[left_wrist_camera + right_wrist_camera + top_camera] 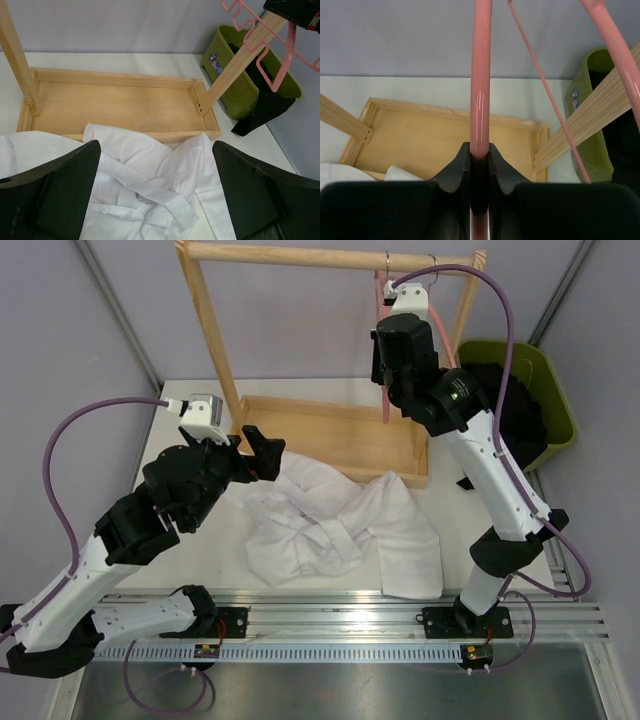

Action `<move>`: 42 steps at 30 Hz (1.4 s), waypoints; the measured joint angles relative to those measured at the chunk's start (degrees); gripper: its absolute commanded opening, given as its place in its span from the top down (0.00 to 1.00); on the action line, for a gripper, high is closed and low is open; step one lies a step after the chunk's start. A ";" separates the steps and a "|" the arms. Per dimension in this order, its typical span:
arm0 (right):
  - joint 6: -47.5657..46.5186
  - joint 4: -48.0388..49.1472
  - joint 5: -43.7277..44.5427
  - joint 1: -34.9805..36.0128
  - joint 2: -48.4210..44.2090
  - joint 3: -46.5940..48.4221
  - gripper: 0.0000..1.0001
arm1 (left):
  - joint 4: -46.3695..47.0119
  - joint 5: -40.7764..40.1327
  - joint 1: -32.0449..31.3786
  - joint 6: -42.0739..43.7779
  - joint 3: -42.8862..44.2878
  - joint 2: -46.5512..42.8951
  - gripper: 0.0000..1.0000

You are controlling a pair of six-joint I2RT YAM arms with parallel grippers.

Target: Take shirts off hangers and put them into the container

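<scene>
The white shirt (340,530) (150,170) lies crumpled on the table in front of the rack's tray. My left gripper (258,448) (156,150) hovers over it, open, with nothing between its fingers. The black shirt (515,410) (265,107) sits in the olive-green container (560,410) (220,55) at the right, one end hanging over the rim onto the table. Two pink hangers (280,65) hang bare at the right end of the rack rail. My right gripper (385,370) (480,150) is raised there, shut on the thick shoulder arm of one hanger (481,75). The other hanger (615,45) is beside it.
The wooden rack (330,255) stands at the back of the table, and its flat tray base (330,430) (115,105) lies between its posts. The right post (235,65) slants up close to the container. The container stands at the table's right edge.
</scene>
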 measured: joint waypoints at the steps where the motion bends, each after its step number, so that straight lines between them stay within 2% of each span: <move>1: 0.44 0.52 -0.07 -0.28 -0.13 -0.76 1.00 | 0.00 0.00 0.00 -0.09 -0.02 -0.15 0.01; 4: 1.57 3.02 -1.16 -0.50 -1.92 -4.44 0.98 | -0.02 0.00 0.00 -0.35 -0.15 -0.68 0.01; 5: 1.84 3.80 -1.64 -0.50 -3.02 -5.95 0.83 | -0.02 0.00 0.00 -0.50 -0.17 -0.85 0.01; 8: 3.10 4.37 -2.69 -0.50 -6.27 -9.05 0.21 | 0.04 0.00 0.00 -0.66 -0.44 -1.07 0.01; 9: 3.30 4.02 -3.19 -0.50 -7.48 -9.86 0.04 | 0.02 0.00 0.00 -0.72 -0.48 -1.05 0.01; 10: 3.32 3.87 -3.72 -0.48 -8.63 -10.38 0.01 | 0.02 0.00 0.00 -0.74 -0.48 -0.94 0.01; 20: 4.59 1.46 -9.88 0.44 -25.92 -18.91 0.01 | -0.02 -0.09 0.00 -0.72 -0.48 -0.68 0.01; 25: 8.20 0.20 -19.26 3.82 -38.49 -34.73 0.00 | 0.04 -0.68 0.00 -0.70 -0.76 -1.07 0.01; 28: 10.67 -0.37 -22.32 11.32 -42.69 -45.70 0.01 | 0.00 -1.27 0.00 -0.70 -2.05 -2.16 0.01; 32: 13.60 0.22 -22.23 23.23 -39.23 -56.02 0.00 | -0.04 -1.99 0.00 -0.70 -4.17 -3.52 0.01; 35: 14.53 1.97 -21.68 29.05 -31.26 -59.04 0.01 | -0.17 -2.38 0.00 -0.72 -4.74 -3.85 0.01; 38: 14.49 5.97 -20.76 30.49 -23.41 -61.53 0.01 | -0.13 -2.62 0.00 -0.76 -4.85 -4.15 0.01; 42: 13.90 10.91 -18.18 29.77 -18.93 -62.49 0.01 | -0.28 -2.67 0.00 -0.96 -5.77 -5.46 0.01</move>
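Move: The right hand, still pinching a bare pink hanger under the rack's rail, has the white shirt on the table about 14 cm back towards the base, 5 cm to its left and some 44 cm below. The other pink hanger is roughly 8 cm to its right and 3 cm ahead, about level. The rack's wooden tray lies some 9 cm ahead, 6 cm left and 43 cm down. From the left hand the shirt is about 3 cm ahead, 16 cm right and 39 cm below. Back first, the right hand opens wide to let go of the pink hanger and lifts slightly, then sweeps down and to its left towards the white shirt, ending about 25 cm further back and 27 cm lower. The wrist swings counter-clockwise and tips down, each some 35 degrees; the fingers stay open. The left hand, open, only eases slightly left and down. ##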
